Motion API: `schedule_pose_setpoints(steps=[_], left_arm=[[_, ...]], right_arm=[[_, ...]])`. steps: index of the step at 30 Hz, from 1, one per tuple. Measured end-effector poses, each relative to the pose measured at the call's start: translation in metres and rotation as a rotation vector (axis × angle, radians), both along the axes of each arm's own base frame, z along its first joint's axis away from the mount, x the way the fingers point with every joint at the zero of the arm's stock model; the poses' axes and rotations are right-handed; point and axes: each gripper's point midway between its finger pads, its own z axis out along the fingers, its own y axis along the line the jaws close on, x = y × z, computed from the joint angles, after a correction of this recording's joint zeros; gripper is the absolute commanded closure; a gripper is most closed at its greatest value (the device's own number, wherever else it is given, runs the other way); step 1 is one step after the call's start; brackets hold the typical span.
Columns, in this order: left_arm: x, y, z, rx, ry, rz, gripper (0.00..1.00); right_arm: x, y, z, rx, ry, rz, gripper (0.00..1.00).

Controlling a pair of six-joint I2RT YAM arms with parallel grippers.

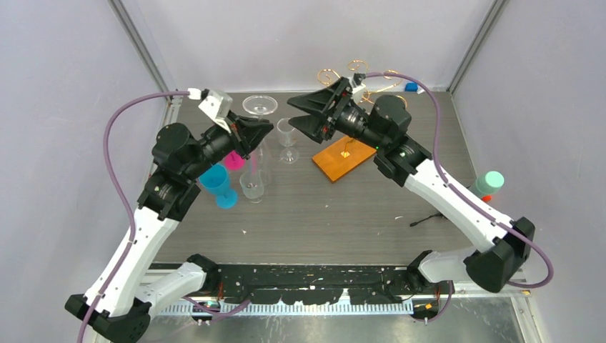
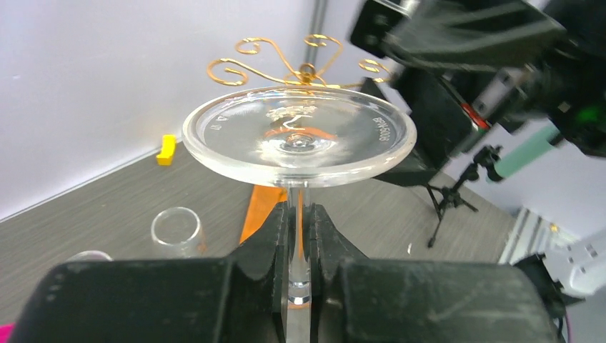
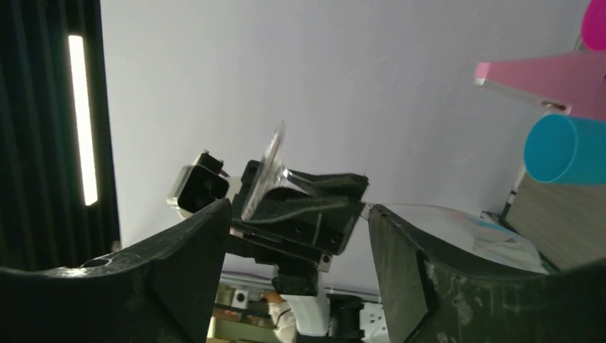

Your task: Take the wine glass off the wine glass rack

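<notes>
My left gripper is shut on the stem of the clear wine glass, which hangs upside down with its round foot on top. In the left wrist view the fingers pinch the stem just under the foot of the wine glass. The glass is apart from the wine glass rack, whose gold scroll arms rise behind it from the orange base. My right gripper stands open beside the foot, nothing between its jaws; it faces the glass foot.
A small clear glass stands on the table between the arms, seen also as the tumbler. A blue cup and a pink object sit left. A green cylinder and small black tripod are right.
</notes>
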Motion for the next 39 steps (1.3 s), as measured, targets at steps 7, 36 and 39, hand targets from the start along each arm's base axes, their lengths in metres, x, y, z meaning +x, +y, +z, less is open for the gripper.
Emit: schedule_pose_setpoints(steps=[7,36,39], left_arm=[[0.020,0.043,0.019,-0.148,0.049,0.294,1.00],[0.003,0.111,0.056,-0.799,0.183,0.531,1.00],[0.000,0.114,0.059,-0.814,0.180,0.531,1.00]], right_arm=[[-0.036,-0.012,0.000,-0.089,-0.190,-0.121,0.23],[-0.069,0.060,-0.050,-0.057,-0.368,-0.072,0.57],[-0.070,0.068,-0.049,-0.031,-0.373,-0.048,0.66]])
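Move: The upside-down wine glass is already pinched by its stem in the left hand, its middle about 5 cm below that hand. From the open right hand its middle lies some 7 cm left, 2 cm back and 8 cm below. From the left hand, the near clear glass stands about 4 cm ahead, 7 cm left and 30 cm below. The blue glass is roughly 3 cm ahead and 16 cm left, equally low. Leftward about 11 cm and up some 6, the left hand swings the wine glass while rolling its left side down nearly 50 degrees and turning counter-clockwise, keeping its pinch on the stem. The right hand draws back about 7 cm, dips and partly rises again, then works left to the bowl's rim with fingertips tilting up, its wide-open fingers starting to close there. ##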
